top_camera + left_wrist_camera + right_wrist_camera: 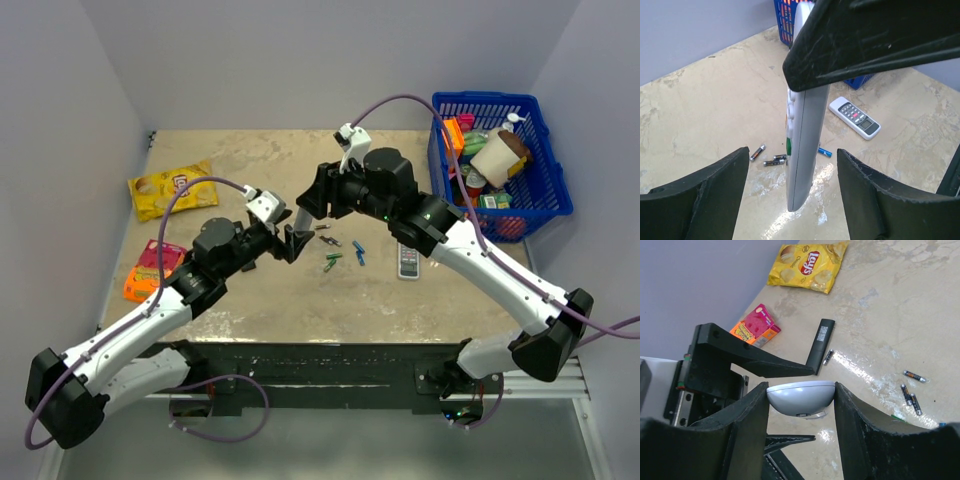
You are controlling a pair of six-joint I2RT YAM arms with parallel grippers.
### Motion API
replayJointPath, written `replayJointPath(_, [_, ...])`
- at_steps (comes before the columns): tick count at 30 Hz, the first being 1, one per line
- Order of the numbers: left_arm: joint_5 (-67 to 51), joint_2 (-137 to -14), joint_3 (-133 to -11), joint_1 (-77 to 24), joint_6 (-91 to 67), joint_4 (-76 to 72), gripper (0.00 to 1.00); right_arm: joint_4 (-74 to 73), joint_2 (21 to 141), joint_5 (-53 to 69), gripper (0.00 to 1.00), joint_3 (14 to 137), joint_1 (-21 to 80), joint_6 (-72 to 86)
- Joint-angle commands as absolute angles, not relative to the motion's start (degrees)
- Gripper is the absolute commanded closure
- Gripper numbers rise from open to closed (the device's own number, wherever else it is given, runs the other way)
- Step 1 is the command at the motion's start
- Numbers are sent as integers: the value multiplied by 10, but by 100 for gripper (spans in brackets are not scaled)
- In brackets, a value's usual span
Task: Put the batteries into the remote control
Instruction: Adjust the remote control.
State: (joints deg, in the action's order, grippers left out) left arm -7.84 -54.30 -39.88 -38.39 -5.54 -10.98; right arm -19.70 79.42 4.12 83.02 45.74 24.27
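My right gripper [800, 387] is shut on the rounded end of the white remote control [800, 397] and holds it up above the table. The remote [802, 150] hangs end-down between the fingers of my left gripper [791, 152], which stands open with a gap on each side. From above, both grippers meet at mid-table, the left [293, 243] just below the right [312, 200]. Two green batteries [333, 260] lie on the table beside them, with two blue cells [358, 253] and dark cells [325, 235] close by.
A grey-white remote with dark buttons [408, 260] lies right of the cells, and a black remote [820, 346] lies near them. A blue basket [545, 180] of goods stands at the back right. A yellow chips bag [170, 187] and a pink-orange packet [152, 270] lie on the left.
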Motion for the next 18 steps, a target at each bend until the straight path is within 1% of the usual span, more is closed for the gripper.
replayJointPath(1, [-84, -555, -388, -386, -37, -168, 25, -170, 772, 53, 100, 858, 459, 249])
replayJointPath(5, [-78, -562, -374, -386, -44, -197, 26, -163, 768, 60, 100, 850, 459, 256])
replayJointPath(9, [-61, -570, -367, -386, -47, -214, 30, -161, 768, 64, 100, 850, 459, 258])
replayJointPath(12, [-54, -571, -359, -386, -53, -229, 37, -161, 769, 68, 100, 848, 459, 259])
replayJointPath(15, [-54, -577, -358, -386, -55, -231, 46, -156, 769, 70, 100, 846, 459, 262])
replayJointPath(18, [-56, -580, -357, -386, -57, -232, 49, -154, 767, 70, 100, 846, 459, 264])
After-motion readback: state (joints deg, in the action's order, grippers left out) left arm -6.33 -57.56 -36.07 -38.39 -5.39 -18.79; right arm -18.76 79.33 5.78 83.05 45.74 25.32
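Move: The white remote control hangs in the right fingers, its middle about 1 cm back, 1 cm left and 1 cm below that hand. From the left hand its middle is some 5 cm ahead, 3 cm right and 5 cm up, with its lower end already between the open fingers. The dark batteries lie about 5 cm ahead and 7 cm right of the left hand, the blue ones 1 cm ahead and 15 cm right, all some 22 cm below. The left hand sinks about 2 cm, edging forward 1 cm, its fingers partly closing around the remote's lower end. ##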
